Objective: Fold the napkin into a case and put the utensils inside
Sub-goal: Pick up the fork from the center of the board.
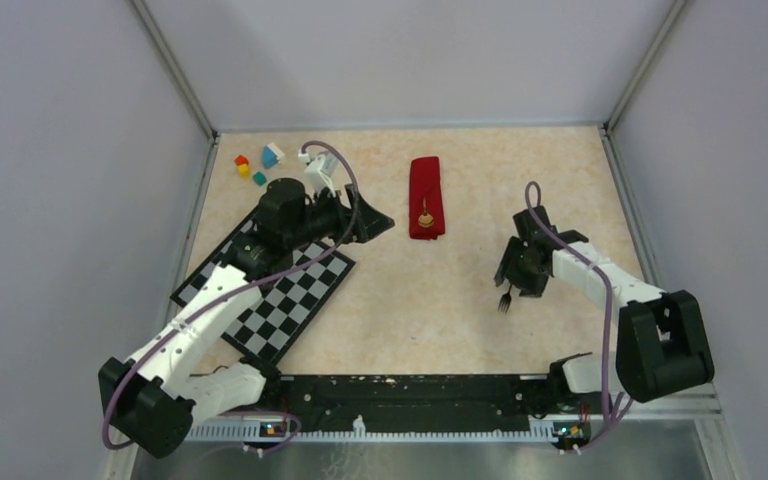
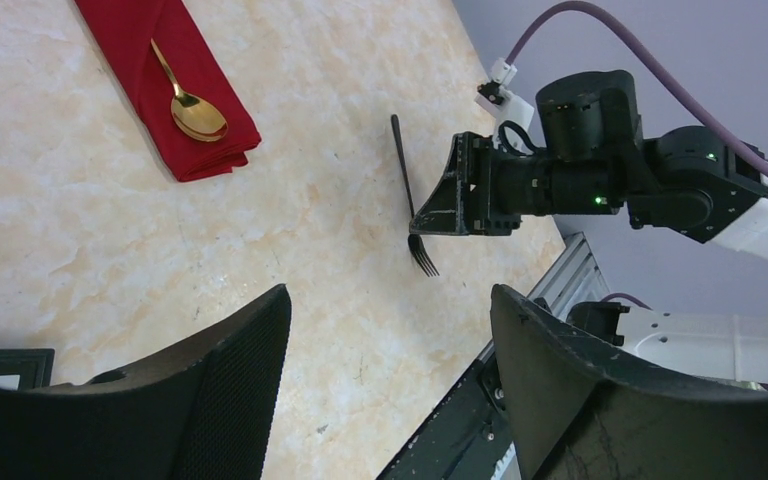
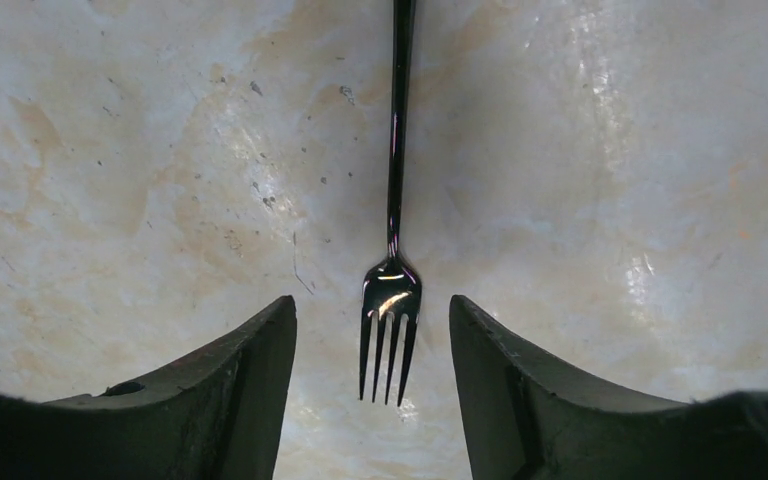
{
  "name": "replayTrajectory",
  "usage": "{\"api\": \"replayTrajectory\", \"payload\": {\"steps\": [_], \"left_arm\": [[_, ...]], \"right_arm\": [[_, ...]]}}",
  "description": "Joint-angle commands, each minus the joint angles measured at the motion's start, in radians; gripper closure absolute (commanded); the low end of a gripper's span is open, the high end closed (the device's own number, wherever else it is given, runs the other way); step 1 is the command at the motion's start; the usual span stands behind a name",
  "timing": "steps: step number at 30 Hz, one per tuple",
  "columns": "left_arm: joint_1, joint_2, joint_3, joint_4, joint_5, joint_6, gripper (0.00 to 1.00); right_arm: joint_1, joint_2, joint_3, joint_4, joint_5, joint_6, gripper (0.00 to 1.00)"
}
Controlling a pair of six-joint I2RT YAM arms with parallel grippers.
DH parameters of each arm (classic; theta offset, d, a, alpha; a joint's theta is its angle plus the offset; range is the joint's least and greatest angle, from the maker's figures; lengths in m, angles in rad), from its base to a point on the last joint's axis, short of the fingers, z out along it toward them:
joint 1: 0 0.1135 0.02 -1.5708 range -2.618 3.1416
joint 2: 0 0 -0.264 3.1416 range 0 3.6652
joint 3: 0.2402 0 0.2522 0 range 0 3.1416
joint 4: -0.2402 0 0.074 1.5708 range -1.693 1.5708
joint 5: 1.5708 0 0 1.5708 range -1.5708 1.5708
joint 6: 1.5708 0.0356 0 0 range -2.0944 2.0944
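Observation:
The red napkin (image 1: 425, 198) lies folded into a narrow oblong case at the back middle of the table, also seen in the left wrist view (image 2: 125, 55). A gold spoon (image 2: 196, 113) rests along it, bowl at the near end. The dark fork (image 1: 505, 299) lies flat on the table to the right. My right gripper (image 1: 512, 274) hovers over it, open, its fingers either side of the tines (image 3: 385, 345) without touching them. The fork's handle (image 3: 397, 120) runs away from the fingers. My left gripper (image 1: 380, 222) is open and empty, left of the case.
A black-and-white checkered mat (image 1: 290, 300) lies under my left arm. Small coloured blocks (image 1: 255, 165) sit at the back left corner. A black metal rail (image 1: 410, 390) runs along the near edge. Walls close in the table on three sides.

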Motion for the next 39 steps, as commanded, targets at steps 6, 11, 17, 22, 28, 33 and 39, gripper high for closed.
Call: {"api": "replayTrajectory", "payload": {"steps": [6, 11, 17, 22, 28, 33, 39], "left_arm": [[0.004, 0.023, 0.034, 0.032, 0.016, -0.002, 0.22], [0.004, 0.040, 0.031, 0.035, 0.013, 0.002, 0.21], [0.003, 0.089, 0.014, 0.058, 0.012, 0.000, 0.22], [0.003, 0.217, 0.021, 0.059, -0.052, 0.055, 0.25], [0.006, 0.479, 0.144, 0.034, 0.038, 0.061, 0.35], [0.006, 0.647, 0.200, 0.139, 0.101, -0.018, 0.52], [0.006, 0.823, 0.377, 0.086, 0.065, -0.002, 0.68]], "right_arm": [[-0.010, 0.127, 0.005, 0.133, -0.003, -0.053, 0.58], [-0.010, 0.173, 0.013, 0.147, 0.049, -0.078, 0.68], [0.011, 0.201, 0.004, 0.142, 0.104, -0.092, 0.94], [0.079, 0.184, 0.034, 0.130, 0.176, -0.164, 1.00], [0.102, 0.172, 0.147, 0.114, 0.070, -0.377, 1.00], [0.102, 0.234, 0.289, 0.061, -0.138, -0.460, 1.00], [0.103, 0.362, 0.484, -0.043, -0.316, -0.442, 1.00]]}}
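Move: The fork lies on the table nearly under the open right fingers: its middle some 6 cm ahead, 1 cm right and 3 cm below, the neck nearer. From the right hand the folded napkin is about 21 cm ahead and 17 cm left; the spoon on it is 18 cm ahead, 17 cm left. For the left hand, the napkin is roughly 19 cm ahead, 10 cm right and 27 cm below; the fork is 3 cm ahead, 27 cm right. Down about 3 cm and a little forward goes the right hand, shutting its fingers on the fork's neck, then it lifts about 6 cm while carrying left and forward towards the napkin, turning counter-clockwise. The empty left hand drops some 18 cm, forward and right, to near the napkin's near end, tipping its fingers down and half closing them. ##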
